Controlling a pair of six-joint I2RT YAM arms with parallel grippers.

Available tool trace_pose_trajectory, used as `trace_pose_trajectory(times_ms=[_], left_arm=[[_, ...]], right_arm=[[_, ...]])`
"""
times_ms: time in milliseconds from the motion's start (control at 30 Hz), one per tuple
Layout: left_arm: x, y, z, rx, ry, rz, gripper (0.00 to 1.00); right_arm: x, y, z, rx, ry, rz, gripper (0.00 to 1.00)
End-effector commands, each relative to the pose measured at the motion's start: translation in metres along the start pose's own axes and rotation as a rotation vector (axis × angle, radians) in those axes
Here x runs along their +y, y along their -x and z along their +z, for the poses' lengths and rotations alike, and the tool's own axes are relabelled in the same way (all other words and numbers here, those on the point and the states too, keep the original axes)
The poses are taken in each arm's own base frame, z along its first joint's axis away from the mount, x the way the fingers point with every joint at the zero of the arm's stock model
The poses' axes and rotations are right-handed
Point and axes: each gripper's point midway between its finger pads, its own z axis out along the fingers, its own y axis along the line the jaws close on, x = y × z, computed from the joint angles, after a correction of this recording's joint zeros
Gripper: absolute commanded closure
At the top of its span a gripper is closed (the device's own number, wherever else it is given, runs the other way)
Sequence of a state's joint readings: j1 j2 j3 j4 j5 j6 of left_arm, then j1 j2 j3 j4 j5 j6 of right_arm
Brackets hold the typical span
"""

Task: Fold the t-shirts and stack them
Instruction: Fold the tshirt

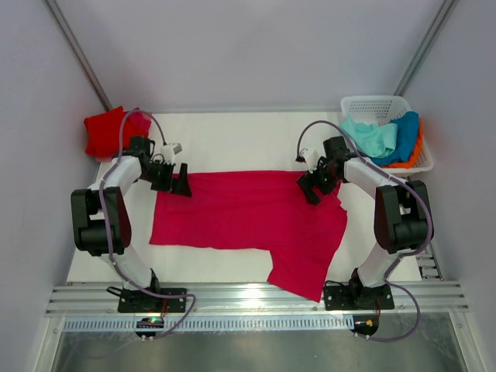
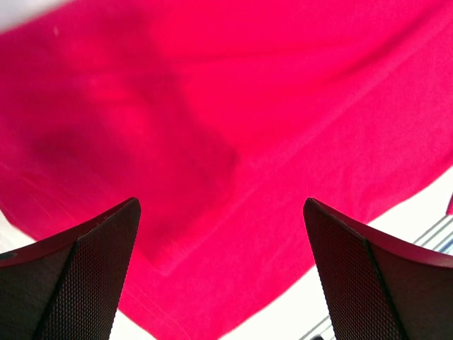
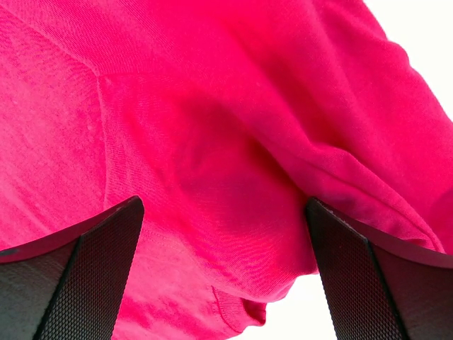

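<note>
A crimson-pink t-shirt (image 1: 248, 221) lies spread flat across the middle of the white table, one flap reaching the near edge. My left gripper (image 1: 175, 180) hovers at its far left corner, jaws open, with nothing between them; its wrist view is filled with the pink cloth (image 2: 233, 127). My right gripper (image 1: 313, 186) is open at the shirt's far right corner, over bunched pink cloth (image 3: 226, 177). A folded red t-shirt (image 1: 108, 132) sits at the far left corner of the table. Mint-green (image 1: 370, 138), blue (image 1: 403, 132) and orange (image 1: 412, 159) t-shirts lie piled in the basket.
A white lattice basket (image 1: 376, 103) stands at the far right corner. A grooved metal rail (image 1: 256, 298) runs along the table's near edge, with both arm bases on it. Grey walls close in on three sides.
</note>
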State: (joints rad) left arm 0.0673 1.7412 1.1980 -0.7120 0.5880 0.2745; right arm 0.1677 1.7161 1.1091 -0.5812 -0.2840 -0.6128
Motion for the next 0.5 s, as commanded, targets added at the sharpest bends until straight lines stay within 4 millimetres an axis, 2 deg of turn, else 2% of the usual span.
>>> trace_pose_trajectory(times_ms=[0, 67, 300, 467], left_arm=[[-0.009, -0.002, -0.027, -0.027, 0.016, 0.030, 0.01], [-0.012, -0.012, -0.035, -0.003, 0.013, 0.026, 0.01], [0.000, -0.038, -0.069, 0.026, 0.016, -0.047, 0.01], [0.001, -0.056, -0.074, 0.058, -0.003, -0.037, 0.01]], right_arm=[[-0.004, 0.014, -0.006, -0.029, -0.007, -0.024, 0.01], [-0.006, 0.014, -0.007, -0.027, -0.017, -0.023, 0.01], [-0.008, 0.016, -0.009, -0.034, -0.031, -0.016, 0.01], [-0.008, 0.017, -0.010, -0.037, -0.033, -0.011, 0.01]])
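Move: The t-shirt's near-left corner lies about 15 cm back and 6 cm left of the open left hand, some 4 cm below it. The far-left corner, at the end of the folded far edge, is about 3 cm ahead and 3 cm left of this hand, and the red stack is roughly 14 cm ahead and 13 cm left of it. From the right hand, the near-left corner lies around 43 cm left and 15 cm back. The left hand comes away from the folded far edge, first drawing back and rising, then swinging left as it keeps coming back, about 5 cm each way and 2.5 cm up, towards the t-shirt's near-left corner. It crosses above the cloth to the shirt's left edge with the fingers wide open and still slanting down to the right, the wrist hardly turning. ##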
